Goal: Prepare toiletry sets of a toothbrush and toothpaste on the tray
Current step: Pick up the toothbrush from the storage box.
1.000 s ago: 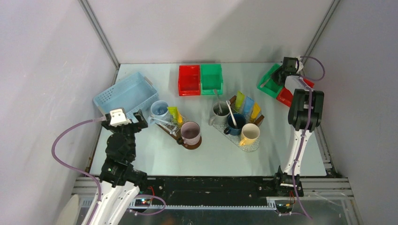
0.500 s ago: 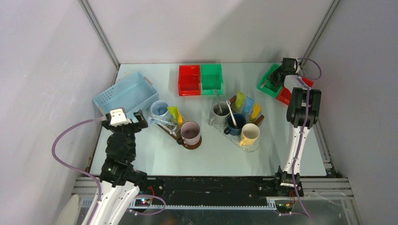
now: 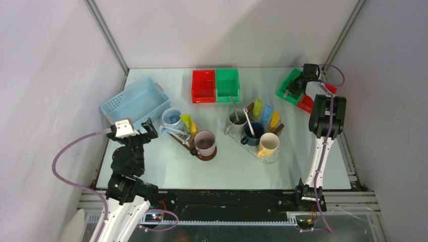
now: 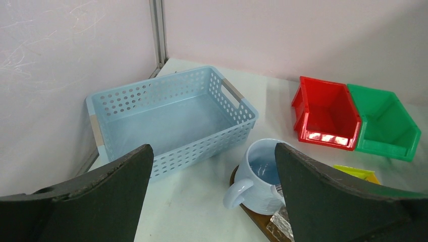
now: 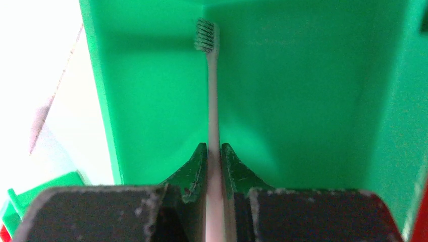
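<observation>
At the far right, my right gripper reaches into a tilted green bin. In the right wrist view its jaws are shut on the handle of a slim pale toothbrush, whose bristles point at the bin's far wall. The right tray holds lime green, light blue and orange toothpaste tubes and a white toothbrush. The left tray carries a yellow tube. My left gripper stands open and empty beside the light blue mug.
A perforated blue basket sits at the back left. Red and green bins stand at the back middle, and a red bin lies beside the right arm. Grey, dark blue, yellow and pinkish mugs stand on the trays.
My right gripper has closed on the toothbrush inside the green bin. The left arm has shifted slightly and stays open.
</observation>
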Robot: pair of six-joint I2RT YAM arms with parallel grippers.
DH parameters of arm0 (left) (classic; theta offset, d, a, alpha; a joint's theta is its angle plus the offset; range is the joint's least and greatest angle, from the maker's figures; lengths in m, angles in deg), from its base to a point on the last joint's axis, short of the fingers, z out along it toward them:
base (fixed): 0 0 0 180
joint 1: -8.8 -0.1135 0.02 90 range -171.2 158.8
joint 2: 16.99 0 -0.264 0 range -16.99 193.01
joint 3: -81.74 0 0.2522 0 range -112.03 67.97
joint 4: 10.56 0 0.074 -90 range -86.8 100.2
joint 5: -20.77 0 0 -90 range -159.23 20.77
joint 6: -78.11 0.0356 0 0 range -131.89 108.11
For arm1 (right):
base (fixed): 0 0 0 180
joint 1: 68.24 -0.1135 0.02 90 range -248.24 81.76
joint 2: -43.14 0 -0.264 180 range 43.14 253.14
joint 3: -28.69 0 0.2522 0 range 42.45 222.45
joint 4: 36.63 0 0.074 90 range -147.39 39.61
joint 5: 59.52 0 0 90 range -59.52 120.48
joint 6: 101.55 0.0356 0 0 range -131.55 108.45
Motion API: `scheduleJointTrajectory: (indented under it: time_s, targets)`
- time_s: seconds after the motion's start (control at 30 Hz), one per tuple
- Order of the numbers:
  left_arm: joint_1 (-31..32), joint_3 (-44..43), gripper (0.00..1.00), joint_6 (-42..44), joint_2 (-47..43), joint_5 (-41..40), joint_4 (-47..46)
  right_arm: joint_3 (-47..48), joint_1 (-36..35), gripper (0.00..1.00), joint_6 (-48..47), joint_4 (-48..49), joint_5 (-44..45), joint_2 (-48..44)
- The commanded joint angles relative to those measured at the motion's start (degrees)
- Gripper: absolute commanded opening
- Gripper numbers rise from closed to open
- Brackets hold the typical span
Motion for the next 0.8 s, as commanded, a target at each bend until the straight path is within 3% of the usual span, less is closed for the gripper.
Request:
scheduleJointTrajectory:
  time_s: [0.0, 0.4, 0.77]
  targets:
    - [-0.53, -0.13, 0.97, 0.94, -1.34, 0.87, -1.20, -3.65, -0.09, 0.00, -3.31, 2.42, 0.40, -7.87]
    - [-0.51, -0.22, 0.97, 0.29, -4.33, 1.21, -0.71, -18.47, -0.23, 0.00, -9.39, 12.53, 2.48, -26.87]
    - [-0.49, -0.31, 0.97, -0.11, -8.17, 0.05, -0.24, -28.36, -2.68, 0.00, -17.19, 11.97, 4.06, -47.33]
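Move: The last toothbrush is already pinched in the right fingers, down inside the green storage box, whose middle lies about 2 cm ahead at hand height. The yellow mug, the one still without a brush, stands some 30 cm back and 20 cm left; the blue mug about 26 cm back and 27 cm left. The red box is roughly 7 cm back and 11 cm right. From the left hand, the yellow mug lies about 4 cm ahead, 58 cm right and 22 cm below. The toothbrush, still pinched, first slides back a centimetre or two, then is lifted steeply out of the green box by the right hand, about 20 cm up and some 8 cm back. Meanwhile the wrist tips the fingers up towards level by some 20 degrees, its left side dipping. The empty left hand eases slightly up and back. ##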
